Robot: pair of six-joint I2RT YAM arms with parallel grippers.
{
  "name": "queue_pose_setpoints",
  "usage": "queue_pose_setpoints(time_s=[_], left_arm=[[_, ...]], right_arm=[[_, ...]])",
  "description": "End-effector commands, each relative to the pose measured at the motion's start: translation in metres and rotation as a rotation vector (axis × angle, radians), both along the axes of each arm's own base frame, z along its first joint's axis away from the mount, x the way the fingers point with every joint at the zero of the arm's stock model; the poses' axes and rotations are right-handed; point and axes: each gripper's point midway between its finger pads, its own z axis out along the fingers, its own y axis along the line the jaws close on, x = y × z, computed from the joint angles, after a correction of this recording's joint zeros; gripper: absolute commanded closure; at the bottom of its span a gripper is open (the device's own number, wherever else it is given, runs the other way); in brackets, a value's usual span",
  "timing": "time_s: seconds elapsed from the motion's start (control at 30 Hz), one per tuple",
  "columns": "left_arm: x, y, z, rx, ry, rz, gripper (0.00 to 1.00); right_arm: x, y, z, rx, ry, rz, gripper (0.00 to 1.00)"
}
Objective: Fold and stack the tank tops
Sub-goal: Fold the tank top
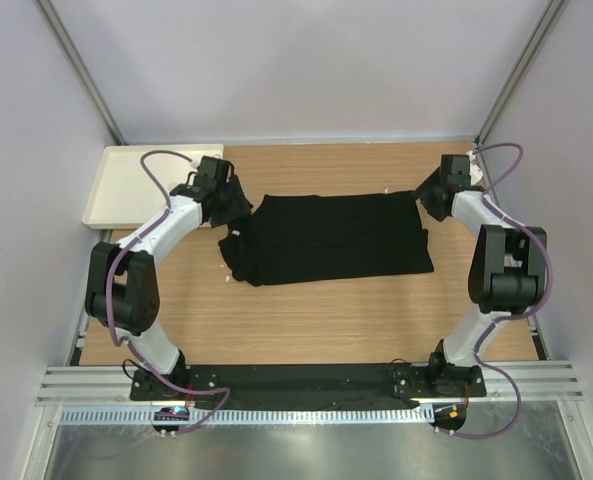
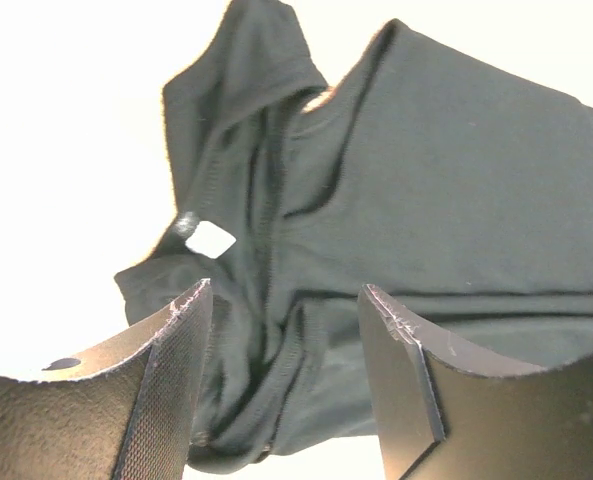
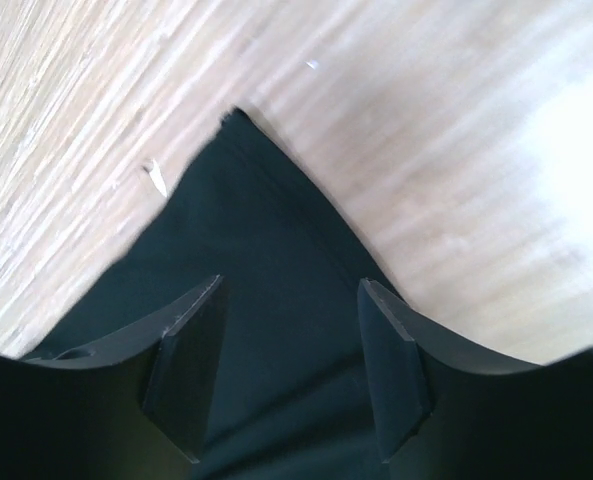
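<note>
One black tank top (image 1: 331, 238) lies flat on the wooden table, folded into a wide band, straps at its left end. My left gripper (image 1: 238, 212) hangs over that strap end, open. In the left wrist view the bunched straps and neckline of the tank top (image 2: 456, 180) lie between and below the spread fingers of the left gripper (image 2: 286, 295), and a white label (image 2: 209, 238) shows. My right gripper (image 1: 428, 205) is at the top's far right corner, open. The right wrist view has the pointed corner of the tank top (image 3: 256, 230) under the right gripper (image 3: 291, 287), unclamped.
A cream tray (image 1: 126, 185) sits at the table's back left, just behind the left arm. Bare wood (image 1: 316, 320) lies between the top and the arm bases. A small white scrap (image 3: 156, 178) lies on the wood near the right corner.
</note>
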Motion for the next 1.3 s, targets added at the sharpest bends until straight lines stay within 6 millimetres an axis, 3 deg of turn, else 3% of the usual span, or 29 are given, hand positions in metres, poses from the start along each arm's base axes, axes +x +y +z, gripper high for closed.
queue_pose_setpoints(time_s=[0.0,0.03,0.13,0.2,0.4,0.57,0.6,0.77,0.9,1.03,1.13,1.27], left_arm=[[0.001,0.007,0.007,0.031,-0.004,0.003,0.39],[-0.002,0.007,0.007,0.03,-0.005,0.003,0.39],[-0.007,0.009,0.01,0.029,-0.013,0.006,0.4],[-0.01,0.01,0.014,0.023,-0.021,0.006,0.4],[-0.017,0.013,0.031,0.011,-0.063,0.019,0.4],[-0.018,0.02,0.041,0.034,-0.086,0.042,0.4],[-0.017,0.021,0.042,0.035,-0.089,0.042,0.4],[-0.014,0.014,0.038,0.024,-0.075,0.009,0.4],[-0.01,0.009,0.02,0.033,-0.029,-0.023,0.4],[-0.008,0.006,0.008,0.038,0.002,-0.035,0.4],[-0.006,0.004,0.005,0.041,0.006,-0.038,0.4],[-0.002,-0.009,-0.003,0.043,0.02,-0.089,0.4]], right_arm=[[0.029,0.007,0.002,0.007,-0.026,0.08,0.4],[0.03,0.008,-0.01,0.013,0.005,0.088,0.41],[0.039,0.01,-0.017,0.003,0.033,0.106,0.42],[0.037,0.01,-0.031,-0.004,0.081,0.106,0.44],[0.039,0.003,-0.044,-0.042,0.152,0.107,0.6],[0.032,-0.003,-0.051,-0.084,0.228,0.129,0.84],[0.03,-0.004,-0.053,-0.096,0.242,0.137,0.97],[0.017,-0.033,-0.046,-0.164,0.256,0.06,0.99],[0.01,-0.055,-0.038,-0.139,0.225,-0.002,0.99],[0.006,-0.047,-0.027,-0.121,0.188,0.038,0.99],[0.0,-0.065,-0.016,-0.211,0.207,-0.024,0.99],[-0.002,-0.075,-0.016,-0.198,0.211,-0.053,0.99]])
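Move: My right hand hangs open just above the tank top's right end. The bit of right edge I'm going for is about 3 cm ahead, 1 cm left and 7 cm down; the far right corner lies some 6 cm ahead and 3 cm left, the near right corner about 16 cm back and 3 cm right, both at table level. From my left hand, that edge is roughly 45 cm to the right, 5 cm ahead and 9 cm below. I reach my right hand down about 6 cm and slightly forward onto the tank top's right edge, tipping the fingers some 15 degrees steeper and shutting them to pinch the cloth. Then I drag it about 6 cm right, drawing back as well and rising a little at the end. My left hand stays open over the crumpled left end, easing back slightly, bobbing up 3 cm, then sinking just below its starting height. ##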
